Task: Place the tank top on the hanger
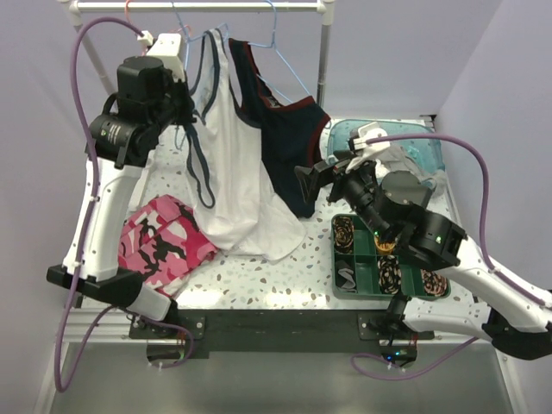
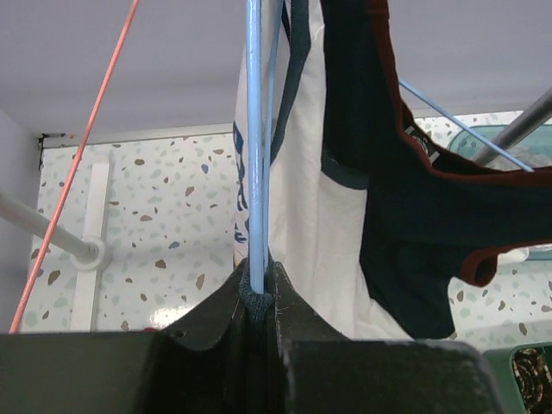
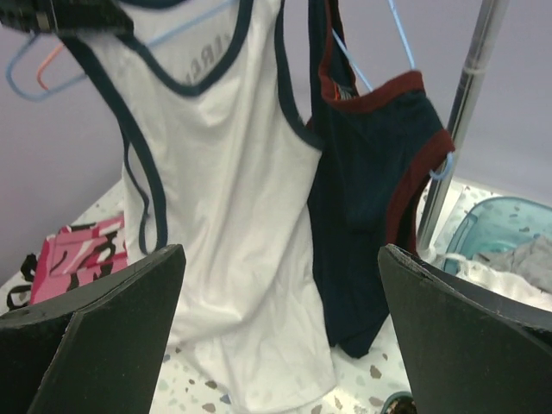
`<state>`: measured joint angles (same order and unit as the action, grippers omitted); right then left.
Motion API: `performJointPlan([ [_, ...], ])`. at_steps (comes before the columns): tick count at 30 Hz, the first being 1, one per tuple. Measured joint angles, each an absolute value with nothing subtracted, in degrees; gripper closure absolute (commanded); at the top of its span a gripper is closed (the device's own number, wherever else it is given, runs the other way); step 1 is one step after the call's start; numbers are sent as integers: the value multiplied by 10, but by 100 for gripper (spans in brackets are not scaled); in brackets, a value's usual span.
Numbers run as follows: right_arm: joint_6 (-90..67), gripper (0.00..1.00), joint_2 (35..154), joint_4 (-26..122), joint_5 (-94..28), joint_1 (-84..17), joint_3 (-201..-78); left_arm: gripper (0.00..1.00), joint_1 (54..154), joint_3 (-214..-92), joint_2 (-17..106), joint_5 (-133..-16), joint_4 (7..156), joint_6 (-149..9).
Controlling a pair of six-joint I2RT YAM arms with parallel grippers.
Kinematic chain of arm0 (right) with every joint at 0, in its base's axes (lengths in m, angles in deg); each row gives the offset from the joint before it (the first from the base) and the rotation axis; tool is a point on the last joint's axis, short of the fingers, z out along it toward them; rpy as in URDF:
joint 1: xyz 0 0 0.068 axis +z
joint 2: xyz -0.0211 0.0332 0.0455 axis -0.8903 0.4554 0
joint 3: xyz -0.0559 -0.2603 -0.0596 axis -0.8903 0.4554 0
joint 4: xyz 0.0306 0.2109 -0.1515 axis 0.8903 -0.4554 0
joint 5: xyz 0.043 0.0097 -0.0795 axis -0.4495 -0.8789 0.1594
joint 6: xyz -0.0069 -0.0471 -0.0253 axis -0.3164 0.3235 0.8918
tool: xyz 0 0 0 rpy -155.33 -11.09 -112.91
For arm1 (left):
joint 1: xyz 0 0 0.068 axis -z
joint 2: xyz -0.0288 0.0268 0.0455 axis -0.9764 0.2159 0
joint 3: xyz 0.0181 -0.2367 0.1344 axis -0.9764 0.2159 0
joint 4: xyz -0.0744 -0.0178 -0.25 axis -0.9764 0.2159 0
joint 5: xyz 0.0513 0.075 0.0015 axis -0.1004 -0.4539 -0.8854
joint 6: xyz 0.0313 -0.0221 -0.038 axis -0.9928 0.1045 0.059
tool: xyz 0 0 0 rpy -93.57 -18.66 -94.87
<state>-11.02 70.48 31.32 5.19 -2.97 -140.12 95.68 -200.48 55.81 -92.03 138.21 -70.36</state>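
Observation:
The white tank top (image 1: 231, 164) with navy trim hangs from the rack, its hem resting on the table. It also shows in the right wrist view (image 3: 216, 181). My left gripper (image 2: 257, 289) is raised by the rail and is shut on the light blue hanger (image 2: 254, 129) together with a fold of the top's navy trim. In the top view the left gripper (image 1: 178, 108) sits at the top's left strap. My right gripper (image 3: 280, 259) is open and empty, facing the tank top from the right without touching it. It also shows in the top view (image 1: 321, 177).
A dark navy top with red trim (image 1: 289, 142) hangs on another blue hanger to the right. A pink camouflage garment (image 1: 162, 243) lies front left. A green compartment tray (image 1: 340, 259) and a teal bin (image 1: 431, 147) stand at the right. A pink wire hanger (image 2: 86, 147) hangs on the rail (image 1: 198, 6).

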Motion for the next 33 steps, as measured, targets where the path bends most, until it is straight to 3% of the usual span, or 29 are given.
performJointPlan([
  [16, -157, 1, 702, 305, 48, -30, -1345, 100, 949, -2097, 644, -906, 1390, -713],
  [33, -172, 2, 700, 304, 35, -30, -1335, 100, 944, -2030, 653, -896, 1355, -718],
])
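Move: The left hand already grips the hanger with the white tank top on it; the rack bar stretch it is bound for lies some 14 cm ahead and 12 cm above. The navy tank top hangs roughly 18 cm to the right, 8 cm ahead and 8 cm lower; the pink hanger is about 6 cm left and 7 cm ahead. From the empty right hand, that bar stretch is about 28 cm ahead, 25 cm left and 12 cm up. Left hand carries the hanger 5 cm forward, then lowers it 4 cm; the open right hand sinks 5 cm. ##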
